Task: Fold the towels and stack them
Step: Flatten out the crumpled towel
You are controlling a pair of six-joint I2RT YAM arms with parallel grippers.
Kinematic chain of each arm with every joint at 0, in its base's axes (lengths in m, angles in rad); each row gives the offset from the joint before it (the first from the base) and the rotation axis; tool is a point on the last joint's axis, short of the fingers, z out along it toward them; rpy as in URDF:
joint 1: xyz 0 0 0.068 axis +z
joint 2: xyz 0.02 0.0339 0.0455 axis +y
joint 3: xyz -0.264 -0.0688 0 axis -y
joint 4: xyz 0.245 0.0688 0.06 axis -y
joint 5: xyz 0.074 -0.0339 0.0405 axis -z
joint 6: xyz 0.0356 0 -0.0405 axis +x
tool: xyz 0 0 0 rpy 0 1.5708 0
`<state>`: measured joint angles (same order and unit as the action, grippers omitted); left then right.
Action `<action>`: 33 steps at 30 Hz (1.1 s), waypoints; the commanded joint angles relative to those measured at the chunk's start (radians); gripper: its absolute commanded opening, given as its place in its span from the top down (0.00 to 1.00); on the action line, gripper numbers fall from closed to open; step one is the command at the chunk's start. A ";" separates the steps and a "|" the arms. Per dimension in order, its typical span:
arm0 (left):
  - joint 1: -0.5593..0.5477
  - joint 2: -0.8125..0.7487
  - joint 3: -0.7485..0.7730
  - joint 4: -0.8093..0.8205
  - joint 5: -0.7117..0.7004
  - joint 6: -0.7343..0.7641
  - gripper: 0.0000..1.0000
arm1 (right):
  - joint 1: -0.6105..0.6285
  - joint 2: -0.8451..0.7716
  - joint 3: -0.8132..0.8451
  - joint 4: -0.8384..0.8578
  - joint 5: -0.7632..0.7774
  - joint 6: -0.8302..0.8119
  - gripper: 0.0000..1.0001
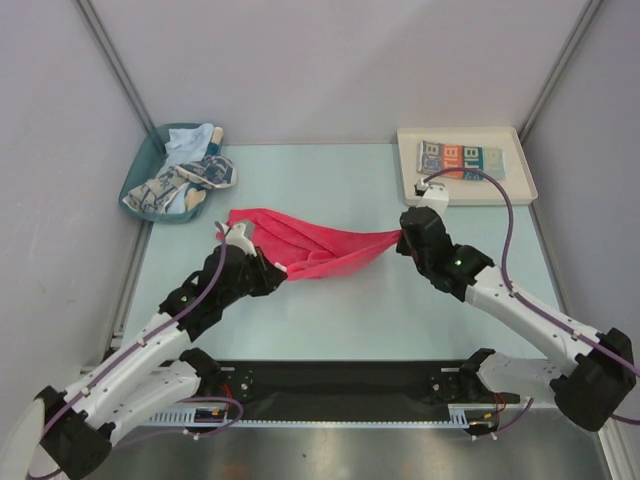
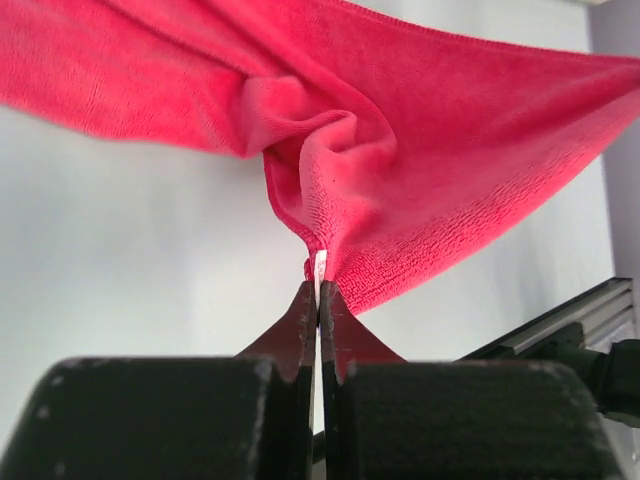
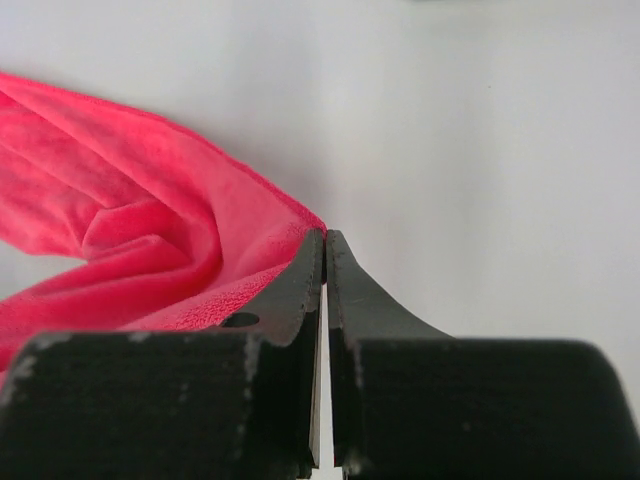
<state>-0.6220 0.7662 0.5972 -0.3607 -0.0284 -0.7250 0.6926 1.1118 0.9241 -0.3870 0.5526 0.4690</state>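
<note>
A red-pink towel (image 1: 320,250) hangs bunched and stretched between my two grippers, above the middle of the table. My left gripper (image 1: 238,238) is shut on its near edge; in the left wrist view the fingertips (image 2: 320,285) pinch a fold of the towel (image 2: 400,150). My right gripper (image 1: 405,240) is shut on the right corner; in the right wrist view the tips (image 3: 326,235) meet at the towel's (image 3: 130,230) edge. A folded teal, white and orange lettered towel (image 1: 460,157) lies in the white tray. A blue-and-white patterned towel (image 1: 185,185) and a pale blue one (image 1: 192,142) lie crumpled in the teal bin.
The white tray (image 1: 500,192) sits at the back right of the table, just behind my right gripper. The teal bin (image 1: 140,170) stands at the back left corner. Grey walls close in on three sides. A black rail (image 1: 340,385) runs along the near edge between the arm bases.
</note>
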 commanded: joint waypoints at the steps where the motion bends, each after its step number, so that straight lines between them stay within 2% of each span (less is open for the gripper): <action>1: 0.010 0.100 -0.002 -0.008 0.021 0.002 1.00 | -0.005 0.100 0.024 0.002 -0.028 -0.007 1.00; 5: 0.013 0.195 -0.072 0.129 0.148 -0.020 1.00 | -0.007 0.178 -0.027 0.048 -0.045 0.008 1.00; 9: 0.008 0.225 -0.178 0.239 0.241 -0.080 0.99 | -0.013 0.203 -0.085 0.062 -0.056 0.019 1.00; 11: 0.001 0.214 -0.241 0.264 0.263 -0.097 0.94 | -0.011 0.188 -0.125 0.063 -0.066 0.026 1.00; 12: -0.002 0.187 -0.258 0.263 0.269 -0.112 0.84 | -0.010 0.180 -0.139 0.063 -0.069 0.029 1.00; 14: -0.013 0.151 -0.306 0.258 0.272 -0.126 0.77 | -0.008 0.171 -0.162 0.059 -0.079 0.036 1.00; 15: -0.016 0.119 -0.318 0.255 0.269 -0.134 0.68 | -0.008 0.163 -0.178 0.054 -0.080 0.037 1.00; 18: -0.025 0.082 -0.344 0.229 0.257 -0.137 0.61 | -0.008 0.161 -0.205 0.051 -0.088 0.049 1.00; 22: -0.036 0.071 -0.353 0.207 0.252 -0.139 0.61 | -0.010 0.166 -0.214 0.046 -0.082 0.057 1.00; 27: -0.105 0.100 -0.350 0.223 0.222 -0.163 0.69 | -0.030 0.178 -0.217 0.045 -0.074 0.053 1.00; 28: -0.114 0.108 -0.349 0.226 0.210 -0.163 0.67 | -0.030 0.174 -0.215 0.046 -0.077 0.053 1.00; 29: -0.119 0.131 -0.347 0.230 0.197 -0.165 0.58 | -0.030 0.171 -0.215 0.051 -0.080 0.051 1.00; 33: -0.128 0.189 -0.340 0.301 0.168 -0.146 0.53 | -0.028 0.175 -0.203 0.056 -0.085 0.054 1.00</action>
<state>-0.7403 0.9279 0.2520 -0.1375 0.1833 -0.8680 0.6655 1.3029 0.7124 -0.3569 0.4618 0.5049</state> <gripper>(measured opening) 0.458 0.012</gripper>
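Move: Roughly 8 cm back, 2 cm right of and 15 cm below the left hand, which holds the red towel's tagged corner, is the bare table spot it goes to; the table's near edge is about 13 cm back and the towel's crumpled middle about 19 cm ahead, 1 cm left, both 15 cm below. From the right hand, pinching another corner, that middle lies 11 cm ahead, 23 cm left, 19 cm below. Swinging the raised towel down and back towards the robot, both hands drop about 14 cm and tip some 20 degrees further down. The left also draws back about 8 cm towards the table's near edge, opening roughly halfway near the bottom to let its tagged corner go; the right comes back only about 3 cm and keeps its pinch. ##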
